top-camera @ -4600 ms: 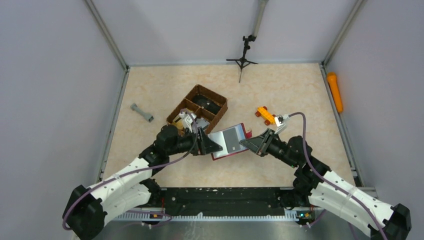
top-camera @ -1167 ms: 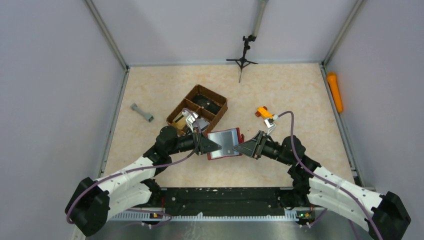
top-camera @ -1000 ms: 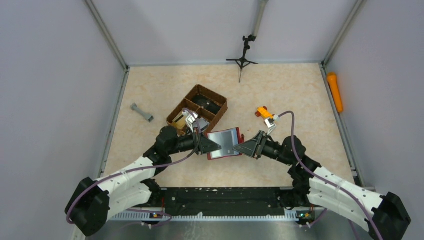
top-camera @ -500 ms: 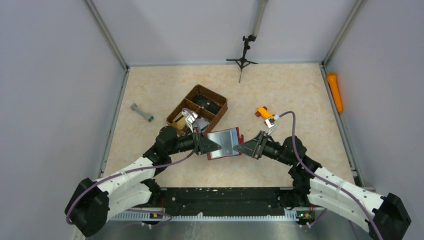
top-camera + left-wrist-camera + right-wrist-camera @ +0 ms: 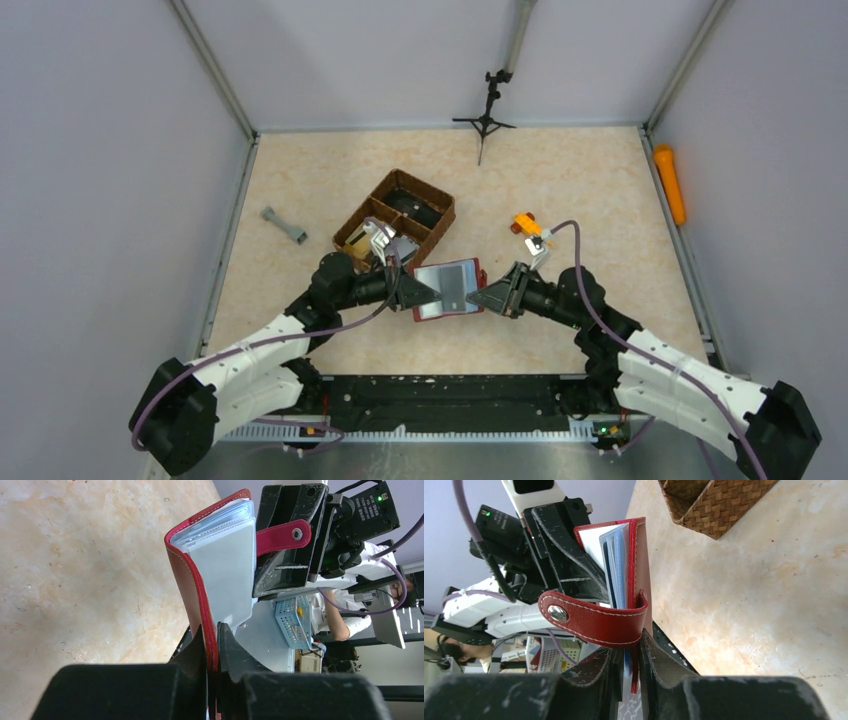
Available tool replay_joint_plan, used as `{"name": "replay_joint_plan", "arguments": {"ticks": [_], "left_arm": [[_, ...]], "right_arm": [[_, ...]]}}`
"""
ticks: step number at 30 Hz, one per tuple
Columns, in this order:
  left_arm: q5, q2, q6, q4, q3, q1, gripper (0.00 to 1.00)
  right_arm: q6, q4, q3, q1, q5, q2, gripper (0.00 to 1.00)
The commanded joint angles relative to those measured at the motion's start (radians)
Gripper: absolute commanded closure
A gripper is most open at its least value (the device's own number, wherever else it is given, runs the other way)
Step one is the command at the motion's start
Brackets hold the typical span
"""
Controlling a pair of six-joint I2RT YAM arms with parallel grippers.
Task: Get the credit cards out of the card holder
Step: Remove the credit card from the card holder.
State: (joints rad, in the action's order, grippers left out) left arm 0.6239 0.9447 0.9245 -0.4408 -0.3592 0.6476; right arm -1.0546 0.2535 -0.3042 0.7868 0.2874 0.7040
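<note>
The dark red card holder [image 5: 447,288] hangs above the table between both grippers, its silver-grey top sleeve facing up. My left gripper [image 5: 424,293] is shut on the red cover's left edge [image 5: 200,595]. My right gripper [image 5: 481,296] is shut on the opposite edge, where a blue card and a strip of red cover sit between its fingers [image 5: 659,665]. The credit cards [image 5: 616,567], bluish and white, stand inside the holder. The snap tab [image 5: 594,617] curls across just above my right gripper [image 5: 630,655]. In the left wrist view my left gripper [image 5: 214,645] pinches the cover, with clear sleeves [image 5: 227,565] above.
A brown woven basket [image 5: 395,215] stands just behind the left gripper. An orange toy [image 5: 525,224] lies behind the right gripper. A grey piece [image 5: 284,225] lies at the left, an orange cylinder [image 5: 670,183] along the right wall, and a small black tripod [image 5: 487,115] at the back.
My right gripper has closed down on the holder's right edge within the last second. Since the oldest frame the right arm has moved left and the holder has narrowed.
</note>
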Motion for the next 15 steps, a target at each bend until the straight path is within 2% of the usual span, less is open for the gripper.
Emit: {"name": "replay_joint_plan", "arguments": {"ticks": [1,8,11,15], "left_arm": [[0.051,-0.012,-0.002,-0.082,-0.046,0.005,1.00],[0.061,0.039,-0.020,-0.076,-0.059,0.018,1.00],[0.062,0.056,-0.021,-0.085,-0.066,0.034,1.00],[0.059,0.076,-0.027,-0.087,-0.070,0.044,1.00]], "right_arm": [[0.063,-0.057,-0.066,0.002,-0.024,0.032,0.81],[0.041,0.048,-0.050,0.002,0.033,0.082,0.68],[0.038,0.061,-0.053,0.003,0.044,0.100,0.64],[0.038,0.076,-0.048,0.002,0.052,0.110,0.54]]}}
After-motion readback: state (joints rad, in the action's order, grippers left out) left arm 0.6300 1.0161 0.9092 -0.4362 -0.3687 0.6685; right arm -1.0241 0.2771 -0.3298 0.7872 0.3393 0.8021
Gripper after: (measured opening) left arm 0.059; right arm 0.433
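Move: The card holder hangs open between my hands, with its middle about 3 cm to the right of my left hand, which already pinches its cover, and some 1 cm ahead. From my right hand the card holder's middle is about 4 cm left and 1 cm ahead, roughly level. The basket stands about 25 cm ahead of my left hand and 11 cm to its left, some 14 cm lower. The toy car lies about 24 cm ahead of my right hand and 16 cm to its right, also well below. I spread my right fingers by roughly a quarter of their range at the strap side of the card holder, while that hand sinks about 1 cm and eases 1 cm left, in towards the sleeves. My left hand keeps its pinch on the cover and lowers it nearly 2 cm, drifting slightly right late on and tilting only a few degrees. ##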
